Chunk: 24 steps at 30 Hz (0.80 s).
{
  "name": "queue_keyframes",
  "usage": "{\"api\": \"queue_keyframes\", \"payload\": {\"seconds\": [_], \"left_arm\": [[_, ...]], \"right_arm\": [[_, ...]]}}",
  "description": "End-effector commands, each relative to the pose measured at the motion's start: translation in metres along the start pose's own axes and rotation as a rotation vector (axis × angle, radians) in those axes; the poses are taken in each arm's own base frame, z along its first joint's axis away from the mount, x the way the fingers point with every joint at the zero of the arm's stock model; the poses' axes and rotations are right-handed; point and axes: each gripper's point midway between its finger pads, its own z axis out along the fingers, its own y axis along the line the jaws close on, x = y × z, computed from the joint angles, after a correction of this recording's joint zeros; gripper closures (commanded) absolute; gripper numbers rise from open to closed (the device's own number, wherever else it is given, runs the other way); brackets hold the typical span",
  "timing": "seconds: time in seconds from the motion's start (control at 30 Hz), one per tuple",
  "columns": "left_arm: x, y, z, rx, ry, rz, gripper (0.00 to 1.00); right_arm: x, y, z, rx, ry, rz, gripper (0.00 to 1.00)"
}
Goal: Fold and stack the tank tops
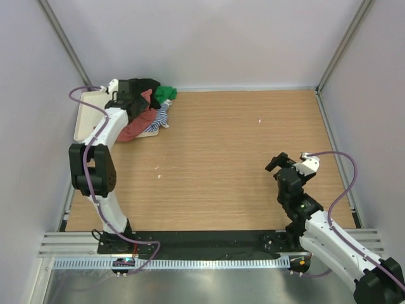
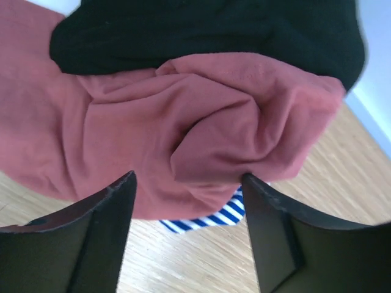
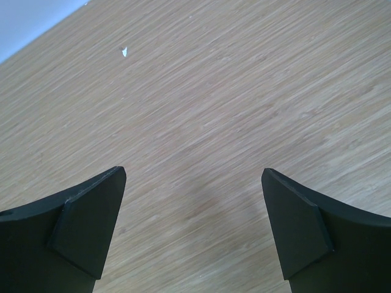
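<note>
The tank tops lie in a heap at the table's far left: a brick-red one (image 1: 135,128), a navy-and-white striped one (image 1: 162,117), a black one (image 1: 142,87) and a green one (image 1: 166,94). My left gripper (image 1: 130,104) is down on this heap. In the left wrist view its jaws (image 2: 188,178) stand open on either side of a bulging fold of the red top (image 2: 183,122). The right fingertip touches the cloth. The striped top (image 2: 214,218) peeks out beneath and the black cloth (image 2: 201,30) lies above. My right gripper (image 1: 277,163) hovers open over bare wood (image 3: 194,174), empty.
A white tray (image 1: 85,114) lies under the left part of the heap, against the left wall. Small white specks sit on the wooden table (image 1: 259,120) (image 3: 124,52). Walls close in the table on the left, back and right.
</note>
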Motion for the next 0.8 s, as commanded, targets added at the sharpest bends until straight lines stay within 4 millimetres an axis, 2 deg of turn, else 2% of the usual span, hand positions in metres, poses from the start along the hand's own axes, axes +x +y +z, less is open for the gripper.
{"api": "queue_keyframes", "payload": {"seconds": [0.0, 0.07, 0.1, 0.17, 0.2, 0.3, 0.33, 0.4, 0.43, 0.47, 0.53, 0.57, 0.63, 0.67, 0.77], "left_arm": [[0.001, -0.007, 0.02, -0.014, 0.029, 0.031, 0.32], [-0.003, -0.008, 0.027, -0.037, 0.031, 0.045, 0.46], [-0.002, -0.006, 0.031, -0.048, 0.035, 0.063, 0.65], [-0.008, -0.009, 0.026, -0.04, 0.014, 0.066, 0.86], [-0.022, -0.017, 0.008, -0.005, -0.025, 0.059, 1.0], [-0.036, -0.019, -0.02, 0.029, -0.115, 0.05, 1.0], [-0.052, -0.02, -0.048, 0.064, -0.182, 0.032, 1.0], [-0.061, -0.026, -0.081, 0.117, -0.235, 0.027, 1.0], [-0.082, -0.031, -0.127, 0.185, -0.306, -0.002, 1.0], [-0.075, -0.028, -0.142, 0.196, -0.317, 0.011, 1.0], [-0.081, -0.031, -0.19, 0.279, -0.375, 0.0, 1.0], [-0.09, -0.026, -0.235, 0.358, -0.434, -0.031, 1.0], [-0.082, -0.036, -0.284, 0.503, -0.452, -0.044, 1.0], [-0.078, -0.037, -0.328, 0.621, -0.465, -0.07, 1.0], [-0.065, -0.047, -0.387, 0.832, -0.413, -0.1, 1.0]], "right_arm": [[-0.014, 0.009, 0.001, -0.01, -0.042, 0.042, 0.0], [-0.016, 0.007, 0.001, -0.005, -0.048, 0.044, 0.0], [-0.015, 0.006, 0.001, -0.001, -0.048, 0.044, 0.0], [-0.016, 0.006, 0.001, 0.001, -0.051, 0.044, 0.0], [-0.016, 0.005, 0.001, 0.004, -0.052, 0.044, 0.0], [-0.016, 0.007, 0.002, 0.001, -0.05, 0.045, 0.01], [-0.014, 0.007, 0.002, 0.002, -0.046, 0.042, 0.0], [-0.014, 0.007, 0.002, 0.004, -0.045, 0.04, 0.0], [-0.014, 0.007, 0.003, 0.006, -0.044, 0.038, 0.0], [-0.013, 0.007, 0.003, 0.006, -0.039, 0.033, 0.0], [-0.014, 0.008, 0.004, 0.008, -0.041, 0.034, 0.0], [-0.013, 0.007, 0.004, 0.013, -0.04, 0.031, 0.0], [-0.013, 0.007, 0.004, 0.012, -0.039, 0.032, 0.0], [-0.014, 0.008, 0.004, 0.011, -0.04, 0.031, 0.0], [-0.014, 0.006, 0.004, 0.016, -0.041, 0.033, 0.0]]}}
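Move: The raised fold of the coral tank top lies about 3 cm ahead of the left hand's fingertips and 3 cm below, straight in line. The black top is bunched some 7 cm ahead and 2 cm left; the striped top shows about 3 cm back and 4 cm right, lower down; the green one lies some 4 cm ahead and 8 cm right. From the right hand, that fold is roughly 26 cm ahead and 50 cm left, about level. Forward and down by about 4 cm, the left hand pushes its open fingers into the coral tank top's fold and shuts them, pinching the cloth. It then reverses, climbing ever faster by some 30 cm while drawing back over 20 cm towards its base and a little right, tilting its fingers up about 40 degrees and keeping the pinch. ##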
